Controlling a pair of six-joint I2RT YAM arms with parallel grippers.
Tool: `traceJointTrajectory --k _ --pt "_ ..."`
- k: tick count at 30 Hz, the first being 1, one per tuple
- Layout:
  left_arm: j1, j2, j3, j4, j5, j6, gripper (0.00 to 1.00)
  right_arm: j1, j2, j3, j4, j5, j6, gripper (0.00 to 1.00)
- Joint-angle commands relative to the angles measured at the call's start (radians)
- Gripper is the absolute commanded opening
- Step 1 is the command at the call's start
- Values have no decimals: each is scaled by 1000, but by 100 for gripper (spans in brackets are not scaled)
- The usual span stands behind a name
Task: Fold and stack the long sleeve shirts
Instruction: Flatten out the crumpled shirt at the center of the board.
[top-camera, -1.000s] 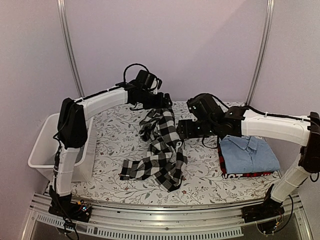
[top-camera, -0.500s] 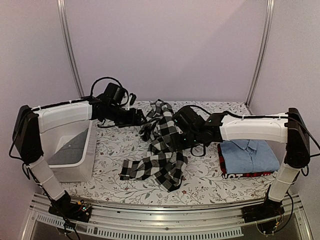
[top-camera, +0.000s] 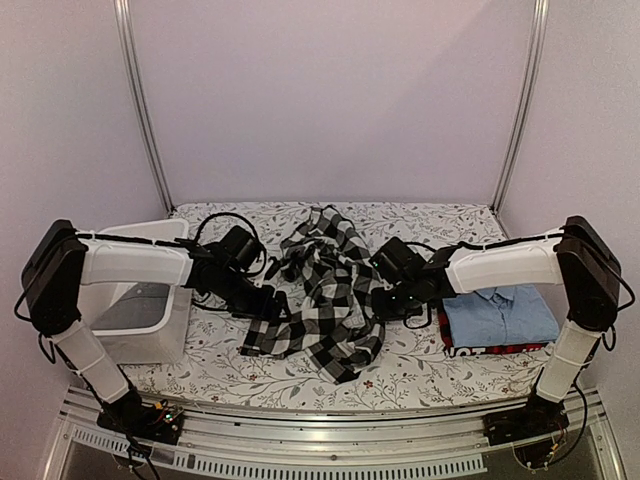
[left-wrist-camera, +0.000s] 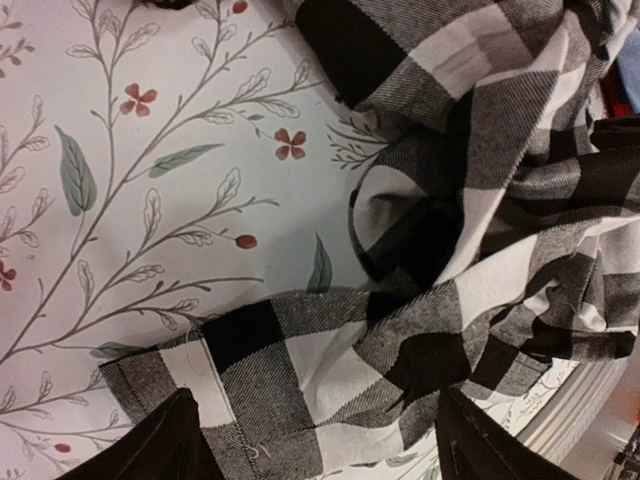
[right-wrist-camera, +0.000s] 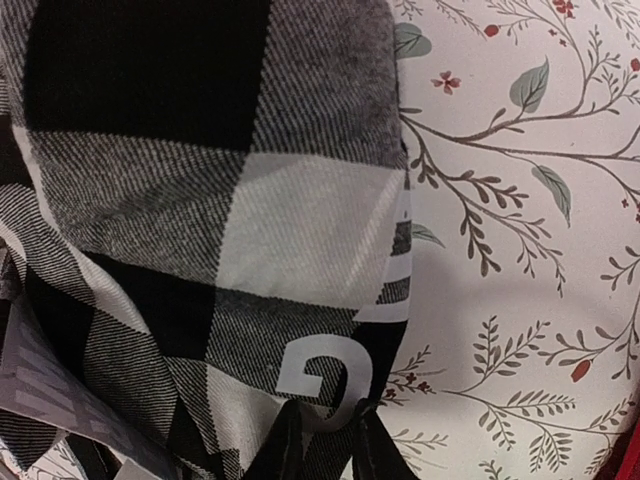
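Observation:
The black-and-white checked shirt (top-camera: 322, 292) lies crumpled mid-table. My left gripper (top-camera: 264, 300) is low at its left corner. In the left wrist view that gripper (left-wrist-camera: 320, 450) is open, and its dark fingertips (left-wrist-camera: 160, 445) straddle a flat hemmed piece of the checked shirt (left-wrist-camera: 300, 370). My right gripper (top-camera: 388, 300) is at the shirt's right edge. The right wrist view shows it (right-wrist-camera: 335, 445) shut on the edge of the checked shirt (right-wrist-camera: 220, 220), right under a white letter G (right-wrist-camera: 315, 375). The light blue collared shirt (top-camera: 500, 312) lies folded on the red-and-black one (top-camera: 478, 350) at the right.
A white plastic tub (top-camera: 165, 335) stands at the table's left edge, beside the left arm. The table is covered by a floral-print cloth (top-camera: 430, 375). Metal posts rise at the back corners. The folded stack sits close under the right forearm.
Both arms came down to the table. The left gripper left the shirt's top and swung to its lower left corner. The right gripper closed on the right edge, and the shirt sagged.

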Motion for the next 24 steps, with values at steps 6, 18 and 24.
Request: traceJointTrajectory --k 6,18,24 --pt "-75 75 14 51 19 1 76 2 -18 9 35 -7 25 27" --pt "-108 20 33 -15 -94 -61 0 6 -63 87 -22 65 0 52" --pt "-99 -152 45 -153 -299 -95 0 14 -52 207 -43 105 -59 61"
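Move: At the left side of the shirt, the sleeve's near-flat end lies under the open left fingers, about 3 cm back, 3 cm to the right and 3 cm below; the shirt's crumpled body is some 12 cm to that hand's right and 4 cm farther out, the white bin about 32 cm left and 3 cm ahead. Between the almost shut right fingers sits the shirt's right edge, with the folded denim shirt roughly 27 cm right of that hand and 1 cm back. Easing back, right and down about 3 cm each way, the left hand reaches the sleeve, shuts its fingers fully on the cloth and pinches it, then rises nearly 4 cm with the pinch while drifting left and a little forward. The right hand meanwhile opens its fingers almost in place, lets go of the shirt's right edge and climbs about 5 cm, moving slightly forward and left. ##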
